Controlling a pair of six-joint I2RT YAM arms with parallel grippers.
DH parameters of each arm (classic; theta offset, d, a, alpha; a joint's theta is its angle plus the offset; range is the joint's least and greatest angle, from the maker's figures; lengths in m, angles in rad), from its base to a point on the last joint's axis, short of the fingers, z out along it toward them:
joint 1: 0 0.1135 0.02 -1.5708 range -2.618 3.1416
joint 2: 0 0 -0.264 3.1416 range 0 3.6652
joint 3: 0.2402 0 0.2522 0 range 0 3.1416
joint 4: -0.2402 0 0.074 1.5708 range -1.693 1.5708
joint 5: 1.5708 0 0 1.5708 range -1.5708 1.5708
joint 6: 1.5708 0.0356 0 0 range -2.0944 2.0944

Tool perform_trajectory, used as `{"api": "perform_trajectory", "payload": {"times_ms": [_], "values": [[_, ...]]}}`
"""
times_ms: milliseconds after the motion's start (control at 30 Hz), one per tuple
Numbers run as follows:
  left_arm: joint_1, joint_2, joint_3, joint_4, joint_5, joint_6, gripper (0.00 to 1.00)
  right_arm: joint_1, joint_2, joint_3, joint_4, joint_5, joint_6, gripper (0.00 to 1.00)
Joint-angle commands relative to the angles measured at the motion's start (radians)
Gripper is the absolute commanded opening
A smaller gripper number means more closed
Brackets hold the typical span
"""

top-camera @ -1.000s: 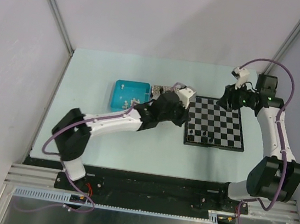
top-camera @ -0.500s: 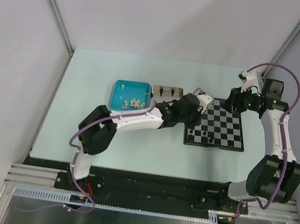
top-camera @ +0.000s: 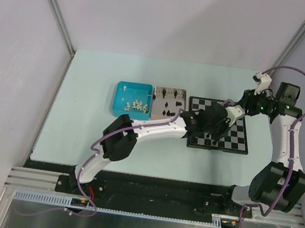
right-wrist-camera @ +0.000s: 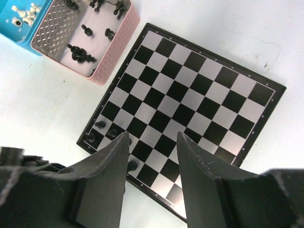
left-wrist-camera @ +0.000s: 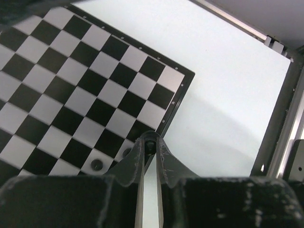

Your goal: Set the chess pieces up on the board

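The board (top-camera: 234, 130) lies right of centre, and a few black chess pieces (top-camera: 208, 138) stand along its near-left rows. My left gripper (top-camera: 215, 121) reaches over the board's left half. In the left wrist view this gripper (left-wrist-camera: 150, 141) is shut on a small black chess piece (left-wrist-camera: 150, 147), held above the board's edge (left-wrist-camera: 178, 102). Two black pieces (left-wrist-camera: 97, 165) stand on squares just beside it. My right gripper (top-camera: 245, 101) hovers high over the board's far right corner. In its own view it (right-wrist-camera: 152, 138) is open and empty above the board (right-wrist-camera: 190, 102).
A pink tray (top-camera: 158, 109) with loose black pieces (right-wrist-camera: 78, 53) sits left of the board. A blue tray (top-camera: 121, 101) with white pieces (top-camera: 138, 105) adjoins it further left. The left arm's links stretch across the table in front of both trays.
My left arm has swung right, from the trays to over the board, still shut. The right gripper has moved slightly to the right, still over the board's far right corner.
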Motion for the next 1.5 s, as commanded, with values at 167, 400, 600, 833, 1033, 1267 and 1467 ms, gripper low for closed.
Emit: {"api": "perform_trajectory", "payload": {"times_ms": [167,400,600,833,1033,1267,1467], "values": [[-0.029,0.206,0.276,-0.053,0.037,0.046,0.04,-0.054,-0.037,0.0,0.025,0.001,0.003,0.5],[-0.037,0.286,0.38,-0.065,0.018,0.053,0.04,-0.059,-0.033,0.0,0.022,-0.002,0.002,0.5],[-0.039,0.323,0.405,-0.07,0.014,0.053,0.05,-0.066,-0.029,0.0,0.022,-0.006,0.0,0.5],[-0.043,0.344,0.408,-0.078,0.012,0.063,0.05,-0.073,-0.021,-0.002,0.017,-0.008,-0.005,0.5],[-0.049,0.361,0.408,-0.082,0.007,0.076,0.05,-0.083,-0.012,-0.001,0.014,-0.02,-0.006,0.5],[-0.051,0.373,0.396,-0.093,-0.008,0.109,0.05,-0.083,0.014,0.0,0.018,-0.008,-0.002,0.5],[-0.051,0.38,0.4,-0.099,-0.013,0.127,0.05,-0.083,0.023,0.0,0.02,-0.005,0.0,0.5]]}}
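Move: The left hand already holds a dark chess piece and is taking it to the third square from the right in the board's nearest row, some 6 cm to its right, level with it fore-and-aft and about 13 cm below. One standing piece sits almost under the hand, about 1 cm to its left; another is about 3 cm ahead and 4 cm to the left, both some 12 cm down. From the right hand that square lies about 10 cm back, 3 cm left and 20 cm below. Still pinching the dark piece, the left hand swings right about 5 cm while sinking some 3 cm, creeps a little farther right over the near row, then drops roughly 6 cm more to the third square from the right, tilting slightly. The empty right hand shifts about 5 cm right, clear of the board, turns slightly clockwise, then drifts back a little, half open. ##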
